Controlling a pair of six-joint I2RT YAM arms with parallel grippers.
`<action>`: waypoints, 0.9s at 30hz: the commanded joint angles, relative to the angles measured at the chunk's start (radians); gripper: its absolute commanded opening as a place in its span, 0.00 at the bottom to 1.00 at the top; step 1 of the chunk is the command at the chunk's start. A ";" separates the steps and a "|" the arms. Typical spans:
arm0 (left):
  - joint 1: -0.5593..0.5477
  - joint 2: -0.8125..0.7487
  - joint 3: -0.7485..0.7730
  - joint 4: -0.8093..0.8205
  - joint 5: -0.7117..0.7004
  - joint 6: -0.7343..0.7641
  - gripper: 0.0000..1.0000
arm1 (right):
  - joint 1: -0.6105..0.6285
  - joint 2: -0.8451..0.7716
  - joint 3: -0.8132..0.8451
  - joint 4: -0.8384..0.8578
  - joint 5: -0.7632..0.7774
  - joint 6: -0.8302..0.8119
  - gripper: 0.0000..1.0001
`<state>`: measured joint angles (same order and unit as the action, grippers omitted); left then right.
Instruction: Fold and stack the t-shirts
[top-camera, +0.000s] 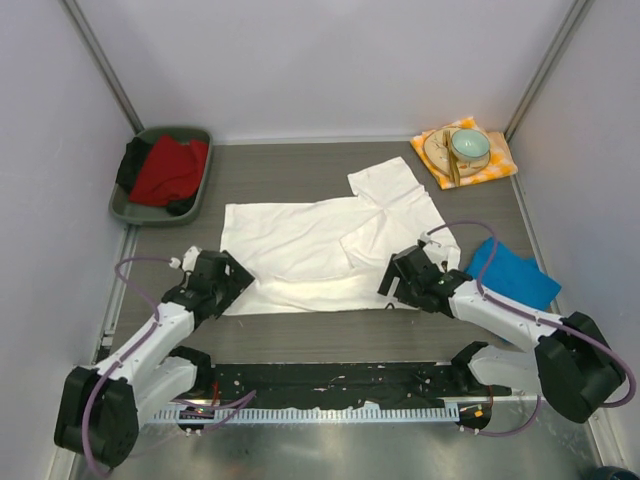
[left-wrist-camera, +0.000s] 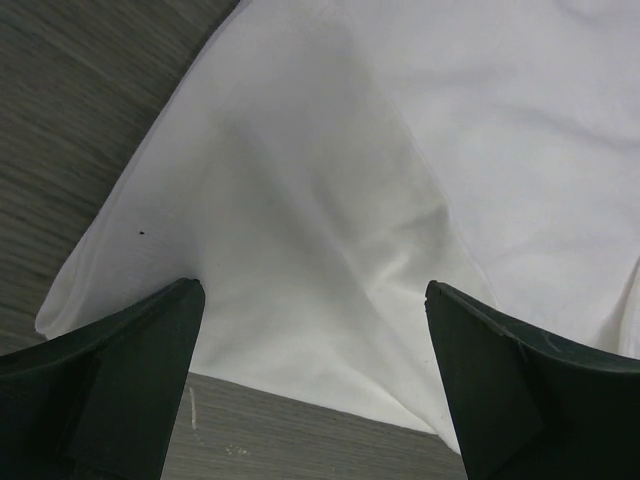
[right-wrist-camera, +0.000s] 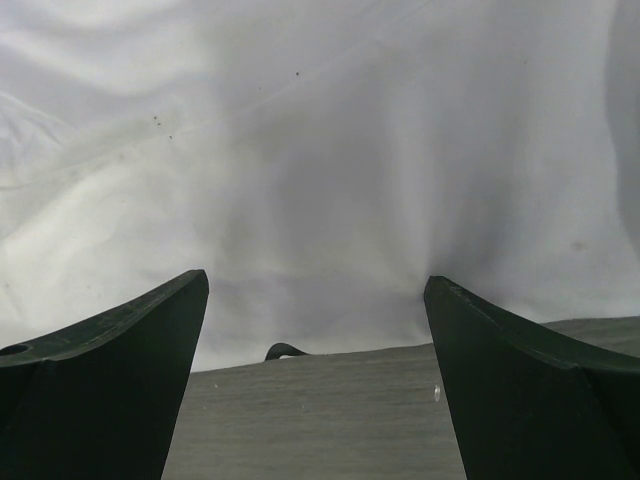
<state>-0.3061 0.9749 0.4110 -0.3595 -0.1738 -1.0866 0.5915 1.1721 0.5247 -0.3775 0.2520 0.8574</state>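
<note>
A white t-shirt (top-camera: 320, 245) lies spread on the table, plain side up, no print showing, one sleeve folded across its right half. A bright blue t-shirt (top-camera: 512, 272) lies folded at the right. My left gripper (top-camera: 222, 283) is open over the white shirt's near left corner (left-wrist-camera: 300, 250), its fingertips both inside the near edge. My right gripper (top-camera: 400, 282) is open at the shirt's near right edge (right-wrist-camera: 320, 200), fingertips both inside the hem, nothing held.
A grey-green tray (top-camera: 128, 203) with red and black cloth stands at the back left. An orange checked napkin (top-camera: 487, 172) carrying a plate and a teal bowl (top-camera: 469, 145) sits at the back right. Grey walls close in both sides.
</note>
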 joint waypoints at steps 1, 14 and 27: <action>-0.007 -0.083 -0.051 -0.258 0.000 -0.045 1.00 | 0.088 -0.052 -0.042 -0.230 -0.025 0.152 0.97; -0.010 -0.173 0.147 -0.352 0.065 0.000 1.00 | 0.157 -0.080 0.219 -0.282 0.089 0.036 0.99; -0.010 -0.030 0.350 -0.274 0.014 0.056 1.00 | 0.350 0.443 0.649 -0.181 -0.158 -0.158 1.00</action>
<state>-0.3122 0.9195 0.6979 -0.6693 -0.1238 -1.0603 0.8818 1.5623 1.0737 -0.5747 0.1818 0.7517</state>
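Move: The white t-shirt lies folded under both hands, with their open fingertips down on its near part. Its middle is about 10 cm ahead of the right hand and 10 cm to its left, some 8 cm ahead of the left hand and 16 cm to its right. The small black tag on its near edge sits 2 cm back and 1 cm left of the right hand; the blue folded shirt is about 21 cm to that hand's right and 4 cm farther out. Back towards the bases first: both open hands keep their fingertips on the white t-shirt and drag it some 5 to 6 cm. Then they lift off and swing forward again; the left ends about 8 cm higher near where it began, while the right rises 5 to 6 cm and sweeps about 14 cm left over the shirt's middle, turning roughly 25 degrees counter-clockwise. ##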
